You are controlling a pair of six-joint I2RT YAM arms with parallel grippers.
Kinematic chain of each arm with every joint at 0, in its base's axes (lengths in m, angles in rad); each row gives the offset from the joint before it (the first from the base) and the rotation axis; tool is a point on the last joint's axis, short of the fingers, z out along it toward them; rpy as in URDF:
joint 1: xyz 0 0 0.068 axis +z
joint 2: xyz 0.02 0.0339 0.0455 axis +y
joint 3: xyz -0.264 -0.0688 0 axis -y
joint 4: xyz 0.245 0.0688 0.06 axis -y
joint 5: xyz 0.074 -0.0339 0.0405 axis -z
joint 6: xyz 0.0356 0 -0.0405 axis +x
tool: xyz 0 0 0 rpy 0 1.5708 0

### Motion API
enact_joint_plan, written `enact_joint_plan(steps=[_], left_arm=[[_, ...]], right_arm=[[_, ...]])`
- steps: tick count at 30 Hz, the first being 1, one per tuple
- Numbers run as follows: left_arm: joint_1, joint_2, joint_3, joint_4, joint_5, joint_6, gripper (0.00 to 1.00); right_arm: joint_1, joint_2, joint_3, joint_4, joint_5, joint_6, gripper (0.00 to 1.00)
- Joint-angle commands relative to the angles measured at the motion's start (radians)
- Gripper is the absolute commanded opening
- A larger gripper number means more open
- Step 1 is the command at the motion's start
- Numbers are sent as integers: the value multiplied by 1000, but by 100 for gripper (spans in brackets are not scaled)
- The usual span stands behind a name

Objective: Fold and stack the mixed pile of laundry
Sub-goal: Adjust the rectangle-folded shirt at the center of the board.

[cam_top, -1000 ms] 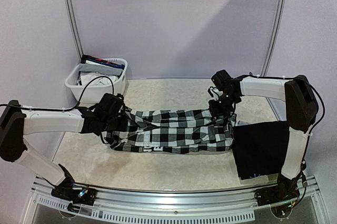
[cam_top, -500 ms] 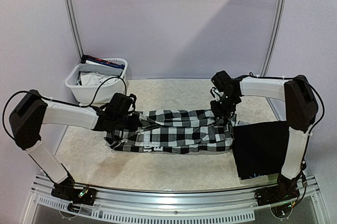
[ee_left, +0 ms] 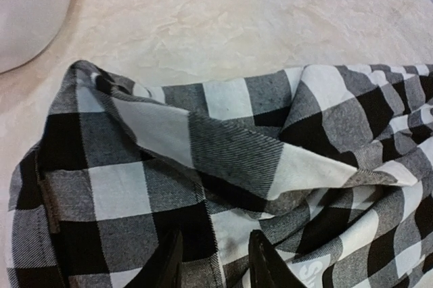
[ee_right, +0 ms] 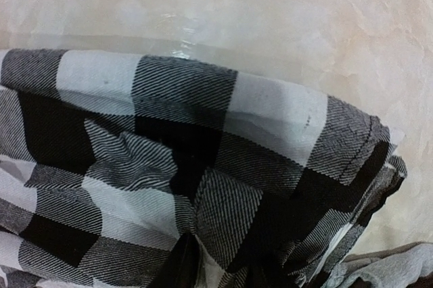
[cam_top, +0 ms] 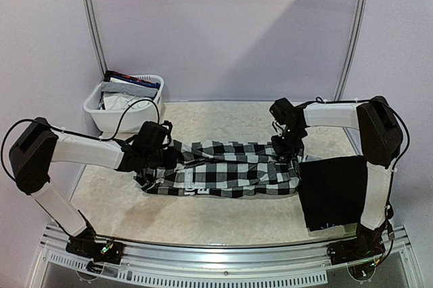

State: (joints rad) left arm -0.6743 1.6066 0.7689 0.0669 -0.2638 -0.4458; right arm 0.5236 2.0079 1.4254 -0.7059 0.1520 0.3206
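Note:
A black-and-white checkered shirt (cam_top: 223,168) lies folded into a long band across the middle of the table. My left gripper (cam_top: 157,151) is low over its left end. In the left wrist view this gripper (ee_left: 215,261) has its fingers (ee_left: 166,262) apart, with flat checked cloth (ee_left: 203,139) under and between them. My right gripper (cam_top: 288,150) is down on the shirt's right end. In the right wrist view, that gripper (ee_right: 223,274) has its jaws slightly apart, with a rumpled fold of the shirt (ee_right: 223,213) between them. A folded black garment (cam_top: 335,190) lies at the right.
A white plastic basket (cam_top: 95,107) with several garments stands at the back left, just behind my left forearm. The black garment's edge touches the shirt's right end. A metal rail (cam_top: 216,255) runs along the near edge.
My left arm has swung up at the elbow and its gripper has slid a little right along the shirt. My right gripper has parted its jaws and shifted slightly left.

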Motion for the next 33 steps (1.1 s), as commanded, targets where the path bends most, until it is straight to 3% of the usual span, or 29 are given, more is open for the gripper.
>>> enact_joint_plan(steps=[1, 5, 10, 14, 22, 25, 29, 33], left_arm=[[-2, -98, -11, -44, -92, 4, 40], [3, -141, -1, -59, -126, 6, 69], [40, -168, 11, -62, -96, -19, 87], [61, -177, 23, -58, -61, -34, 93], [105, -194, -19, 32, 30, -90, 100], [126, -186, -36, 76, 71, -105, 100], [147, -140, -22, 73, 94, -126, 100], [150, -88, -10, 107, 145, -125, 100]], right_arm=[[-3, -22, 0, -33, 39, 9, 33], [-3, -64, 6, -44, 42, 11, 41], [-3, -115, -5, -60, 56, 15, 55], [-2, -164, -25, -69, 76, 21, 66], [32, -281, -52, -71, 116, 51, 70], [50, -324, -59, -41, 104, 58, 76], [58, -361, -91, 57, 44, 68, 83], [58, -381, -164, 246, -150, 87, 79]])
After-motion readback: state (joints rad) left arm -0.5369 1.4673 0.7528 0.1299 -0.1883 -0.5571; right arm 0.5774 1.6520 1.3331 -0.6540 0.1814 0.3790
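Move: The shirt lies flat below both hands. Its middle is about 10 cm right of the left hand, some 4 cm nearer the base and 5 cm lower; the white basket stands roughly 20 cm ahead of that hand and 13 cm to its left. From the right hand, at the shirt's right end, the shirt's middle is about 17 cm left, 6 cm back and 2 cm down; the black-topped garment stack lies some 12 cm right and 13 cm back. Upward go both hands, leaving the shirt. The right lingers low, then climbs about 12 cm from the shirt's right end, fingers opening widely and tilting up some 15 degrees as its fingertips come free of the cloth. The left rises about 6 cm over the left part, drifts left and then forward, opens fully and rolls left side down. ##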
